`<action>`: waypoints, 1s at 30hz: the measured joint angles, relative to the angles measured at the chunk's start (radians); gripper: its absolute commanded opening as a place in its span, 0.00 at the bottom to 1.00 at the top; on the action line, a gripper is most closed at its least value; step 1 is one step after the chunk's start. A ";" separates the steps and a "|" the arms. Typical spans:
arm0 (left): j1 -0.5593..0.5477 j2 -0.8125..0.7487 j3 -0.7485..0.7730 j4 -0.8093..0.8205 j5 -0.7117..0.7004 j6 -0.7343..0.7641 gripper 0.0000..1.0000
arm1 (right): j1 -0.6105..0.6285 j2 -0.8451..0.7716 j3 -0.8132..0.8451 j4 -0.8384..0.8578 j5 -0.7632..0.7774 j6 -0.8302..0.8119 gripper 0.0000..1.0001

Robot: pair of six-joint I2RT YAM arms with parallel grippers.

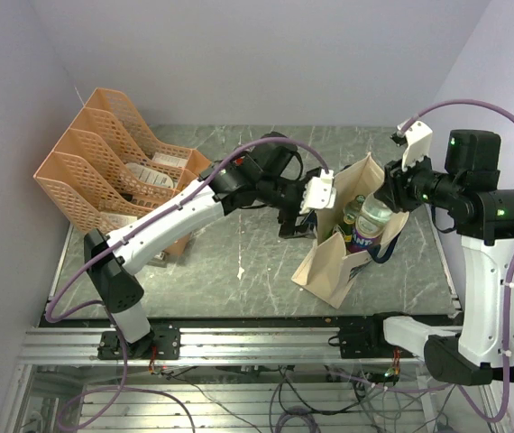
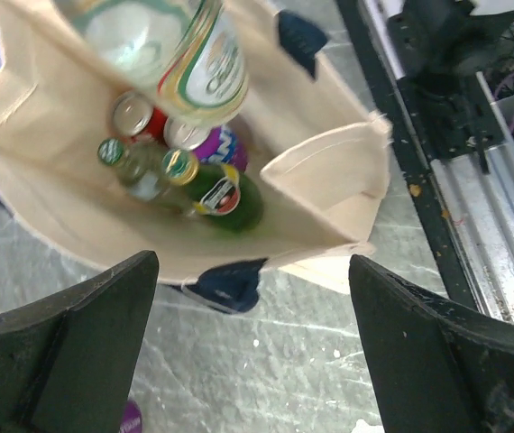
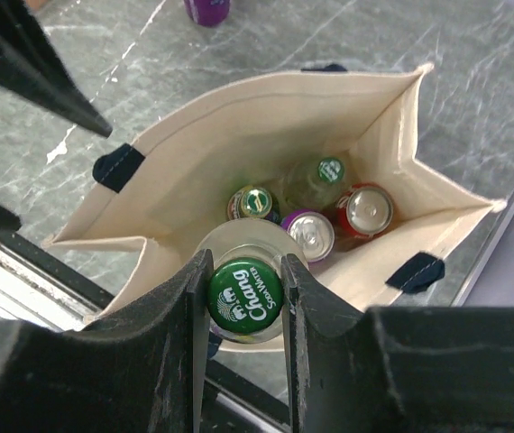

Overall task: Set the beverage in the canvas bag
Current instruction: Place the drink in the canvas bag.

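Note:
The canvas bag (image 1: 329, 266) stands open at the table's centre right, cream with navy handles. Over its mouth hangs a clear glass soda-water bottle (image 3: 245, 293) with a green cap, and my right gripper (image 3: 245, 262) is shut on its neck. The bottle's body (image 2: 180, 50) reaches down past the bag's rim. Inside the bag (image 3: 221, 135) lie a red can (image 3: 368, 209), a purple can (image 3: 309, 230) and two green bottles (image 3: 329, 171). My left gripper (image 2: 253, 262) is open and holds nothing, hovering just outside the bag's left rim (image 1: 300, 225).
Orange plastic file trays (image 1: 113, 162) stand at the back left. A purple can (image 3: 206, 9) sits on the table beyond the bag, under the left arm. The metal rail (image 1: 257, 343) runs along the near edge, close to the bag's corner.

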State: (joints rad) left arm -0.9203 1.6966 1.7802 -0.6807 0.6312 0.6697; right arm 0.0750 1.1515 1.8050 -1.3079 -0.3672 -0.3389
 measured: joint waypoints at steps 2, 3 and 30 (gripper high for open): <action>-0.030 0.009 0.028 -0.037 0.018 0.030 0.97 | -0.019 -0.019 -0.035 0.000 -0.009 0.004 0.00; -0.040 0.017 0.046 -0.052 0.027 0.039 0.96 | -0.029 -0.027 -0.050 0.000 -0.013 0.008 0.00; -0.233 0.292 0.230 -0.208 0.000 0.177 0.17 | -0.061 -0.077 -0.285 0.070 -0.201 0.062 0.00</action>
State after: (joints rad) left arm -1.1538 1.9884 2.0102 -0.8890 0.6312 0.8471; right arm 0.0139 1.0740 1.5196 -1.2377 -0.5682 -0.2771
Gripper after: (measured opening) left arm 0.243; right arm 0.316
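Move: For my left hand the target is the canvas bag's near rim, about 8 cm back, 8 cm right and 9 cm below; the navy tab on the left rim is 1 cm forward, 5 cm right and 10 cm down. My right hand holds the clear bottle above the bag's free near end, some 3 cm back, 3 cm left and 25 cm lower; from this hand the purple can is 4 cm forward, straight ahead, and the green bottle 4 cm forward, 6 cm left, both similarly low. I bring my open left hand back and to the right, then sink it about 8 cm onto the bag's near rim and close the fingers to pinch the canvas. Meanwhile my right hand keeps its grip on the bottle's cap end and lowers it some 6 cm further into the bag, easing slightly left late on as the fingers tip more downward. ##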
